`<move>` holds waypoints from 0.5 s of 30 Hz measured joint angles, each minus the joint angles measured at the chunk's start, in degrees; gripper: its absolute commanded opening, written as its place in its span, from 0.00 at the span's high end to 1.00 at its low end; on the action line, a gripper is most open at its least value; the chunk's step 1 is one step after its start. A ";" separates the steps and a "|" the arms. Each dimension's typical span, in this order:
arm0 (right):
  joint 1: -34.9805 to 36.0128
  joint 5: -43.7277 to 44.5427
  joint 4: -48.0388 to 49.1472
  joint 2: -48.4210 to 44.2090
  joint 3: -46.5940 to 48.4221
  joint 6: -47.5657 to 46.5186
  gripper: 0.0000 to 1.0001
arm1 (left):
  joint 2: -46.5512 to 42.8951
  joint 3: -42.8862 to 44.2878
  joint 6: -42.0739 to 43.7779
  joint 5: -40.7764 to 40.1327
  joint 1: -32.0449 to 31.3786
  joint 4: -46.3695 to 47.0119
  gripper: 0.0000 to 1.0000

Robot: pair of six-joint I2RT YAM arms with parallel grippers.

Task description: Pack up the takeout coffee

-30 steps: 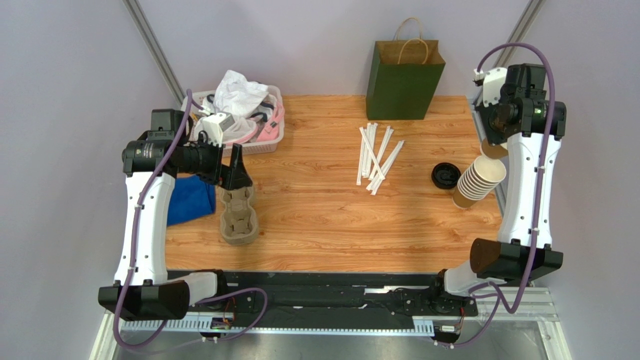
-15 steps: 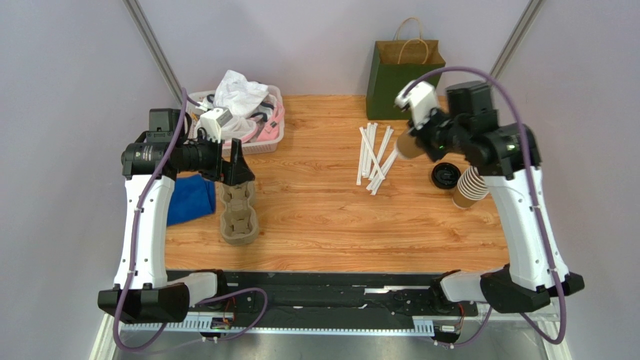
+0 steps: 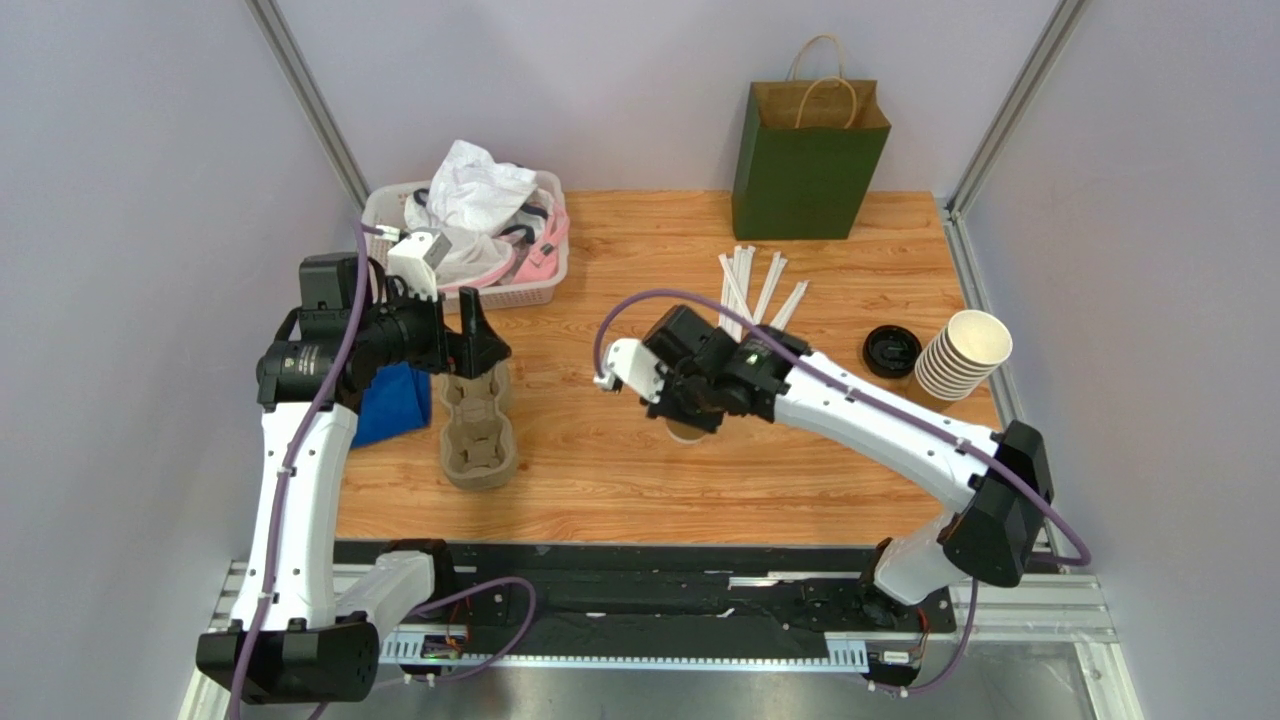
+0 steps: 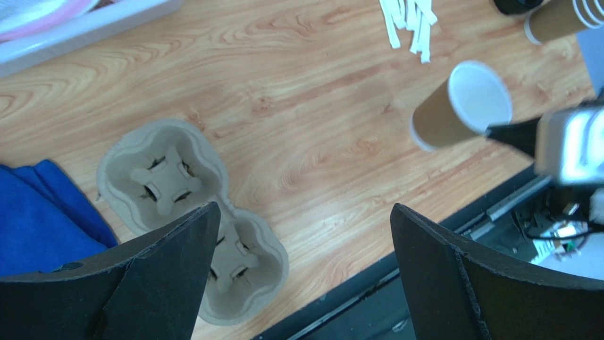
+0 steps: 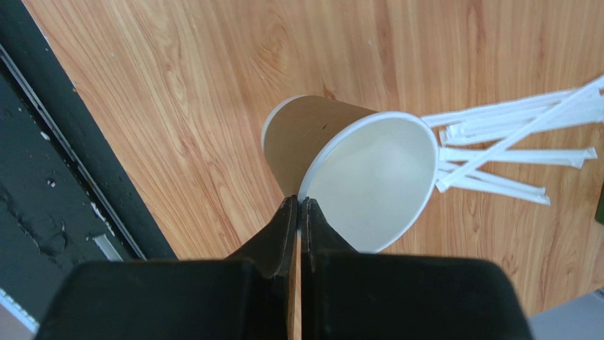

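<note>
The takeout coffee cup (image 5: 319, 134) is a brown paper cup with a white inside and no lid on it. My right gripper (image 5: 298, 202) is shut on its rim, one finger inside and one outside, and holds it tilted just above the wood. From above, the cup (image 3: 688, 432) and right gripper (image 3: 699, 398) are at the table's middle. A black lid (image 3: 893, 351) lies flat at the right. My left gripper (image 4: 303, 209) stands open and empty over the grey pulp cup carrier (image 4: 163, 177), with the cup (image 4: 443, 117) off to its right. Seen from above, the left gripper (image 3: 478, 338) hangs above the carrier (image 3: 478, 435).
A stack of paper cups (image 3: 962, 357) lies by the right edge. Wrapped straws (image 3: 751, 293) are scattered behind the right gripper. A green paper bag (image 3: 809, 158) stands at the back. A pale pink basket (image 3: 549, 270) of oddments sits back left, a blue cloth (image 3: 394, 402) at the left edge.
My right arm swung from the cup stack at the right edge to the table's middle, carrying one cup and lowering it. The left arm barely shifted.
</note>
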 measured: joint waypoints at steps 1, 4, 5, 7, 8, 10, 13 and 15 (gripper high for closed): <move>2.16 1.01 1.90 0.63 -1.42 0.66 1.00 | -0.22 -0.42 -0.61 -0.48 0.07 1.16 0.01; 5.22 3.87 6.27 2.75 -3.48 2.40 1.00 | -0.13 -1.14 -2.12 -1.03 0.55 3.50 0.01; 5.99 5.16 7.96 3.65 -4.04 3.06 1.00 | 0.02 -1.29 -2.64 -0.96 0.83 4.15 0.01; 6.82 7.02 10.03 5.11 -4.66 4.04 1.00 | 0.24 -1.84 -3.78 -0.68 1.57 5.60 0.01; 7.32 8.26 11.32 5.88 -4.96 4.59 1.00 | 0.31 -2.19 -4.24 -0.57 1.95 6.16 0.01; 7.93 10.19 13.31 6.73 -5.64 5.44 1.00 | 0.33 -2.64 -4.98 -0.57 2.51 7.15 0.01; 8.68 12.57 15.21 7.28 -6.99 6.27 0.99 | 0.48 -2.82 -5.70 -0.55 3.02 7.96 0.01; 9.22 13.64 15.78 7.48 -7.65 6.58 0.96 | 0.70 -2.82 -5.99 -0.52 3.13 8.41 0.01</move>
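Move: The cup hangs by its rim from my right hand, its middle about 4 cm ahead and 5 cm below. The open table patch it is going to lies roughly 3 cm ahead, 6 cm left and 17 cm down; the straws are about 25 cm ahead and 11 cm right, and the carrier 5 cm ahead and 33 cm left. From my left hand the cup is some 28 cm right, 2 cm ahead and 15 cm below; the carrier is 3 cm ahead, 6 cm left and 25 cm below. My right hand keeps its pinch on the cup's rim and brings the cup down about 5.5 cm and left 4.5 cm towards the open table between the straws and the carrier, slowing as it tilts its fingers slightly more forward. My left hand, still wide open and empty above the carrier, eases forward about 3 cm and a little left, turning slightly counter-clockwise. ##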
